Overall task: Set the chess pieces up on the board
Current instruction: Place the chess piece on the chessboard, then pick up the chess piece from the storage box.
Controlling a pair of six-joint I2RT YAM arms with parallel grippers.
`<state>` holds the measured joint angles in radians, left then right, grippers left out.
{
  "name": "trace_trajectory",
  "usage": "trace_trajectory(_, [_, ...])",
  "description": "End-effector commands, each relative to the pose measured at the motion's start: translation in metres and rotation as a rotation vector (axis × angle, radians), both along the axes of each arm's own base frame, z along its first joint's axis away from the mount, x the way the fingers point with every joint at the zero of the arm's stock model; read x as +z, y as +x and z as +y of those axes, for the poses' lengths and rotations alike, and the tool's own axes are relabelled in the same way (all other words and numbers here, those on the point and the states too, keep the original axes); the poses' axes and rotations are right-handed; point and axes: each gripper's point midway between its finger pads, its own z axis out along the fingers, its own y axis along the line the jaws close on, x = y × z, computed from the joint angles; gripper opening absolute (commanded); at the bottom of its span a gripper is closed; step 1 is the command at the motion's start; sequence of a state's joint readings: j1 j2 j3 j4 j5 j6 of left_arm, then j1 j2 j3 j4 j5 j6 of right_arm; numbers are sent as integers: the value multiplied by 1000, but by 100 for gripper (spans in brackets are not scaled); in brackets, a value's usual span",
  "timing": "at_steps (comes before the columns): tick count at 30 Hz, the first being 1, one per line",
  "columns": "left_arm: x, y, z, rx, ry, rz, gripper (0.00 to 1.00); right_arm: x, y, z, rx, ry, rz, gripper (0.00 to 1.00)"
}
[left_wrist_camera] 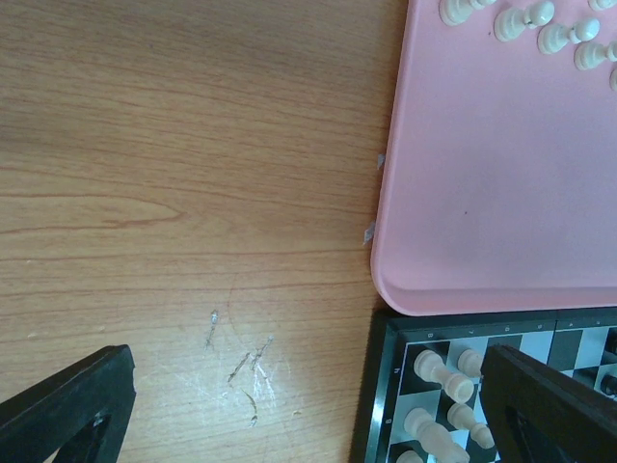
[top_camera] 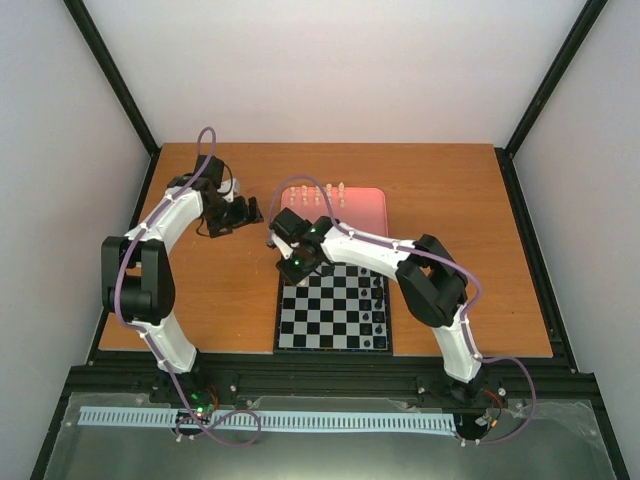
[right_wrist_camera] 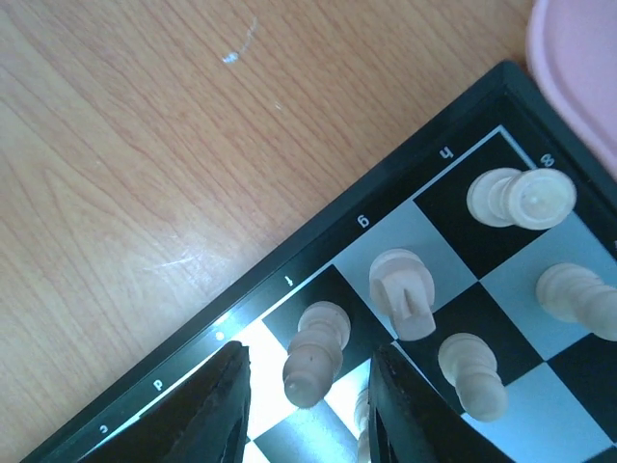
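The board lies in front of the pink tray. My right gripper hangs over the board's far-left corner, open, with its fingers on either side of a cream chess piece. That piece stands on a black edge square with a gap on each side. More cream pieces stand on the neighbouring squares. Others remain along the tray's far edge. My left gripper is wide open over bare wood left of the board corner, holding nothing.
Black pieces line the board's right side. The tray's near edge touches the board's far border. In the top view my right arm crosses over the board's far part. Bare wood lies left of the board and tray.
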<state>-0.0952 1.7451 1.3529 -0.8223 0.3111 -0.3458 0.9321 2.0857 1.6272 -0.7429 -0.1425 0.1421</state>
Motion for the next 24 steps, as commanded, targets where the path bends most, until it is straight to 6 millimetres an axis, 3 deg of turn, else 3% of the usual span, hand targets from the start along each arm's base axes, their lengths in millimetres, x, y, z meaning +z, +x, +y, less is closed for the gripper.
trace_trajectory(1, [18,4,2,16,-14,-55,100,37,4,5,11,59,-76,37])
trace_trajectory(5, [20,3,2,16,-15,-59,100,70,3,1,4,83,-109,45])
trace_trajectory(8, [21,3,2,15,-17,-62,100,98,8,-5,-23,95,-153,60])
trace_trajectory(12, [22,4,1,14,-21,-63,100,124,28,-15,-73,87,-190,73])
trace_trajectory(17, [22,5,1,13,-19,-61,100,133,95,-50,-239,99,-194,82])
trace_trajectory(24, [20,10,0,9,-24,-52,100,128,213,-114,-482,127,-207,78])
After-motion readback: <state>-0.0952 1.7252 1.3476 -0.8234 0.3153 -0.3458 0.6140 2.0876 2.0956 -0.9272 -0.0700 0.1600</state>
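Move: My right hand is just above the chess piece already set down and released, about 1 cm ahead, 1 cm left and 3 cm below. I head for the tall piece at the right end of the tray's far row, some 27 cm ahead, 13 cm right and 3 cm lower; a pawn stands about 5 cm nearer than it. For my left hand that tall piece is roughly 15 cm ahead, 27 cm right and 9 cm down. I lift my right hand nearly straight up off the set-down piece, clear of its neighbours, then sweep it forward and somewhat right over the pink tray towards the remaining pieces, in all about 17 cm forward, 15 cm up and 8 cm right. On the way I open the fingers from partly open to wide, turn the wrist some 20 degrees clockwise and swing the fingertips forward. ##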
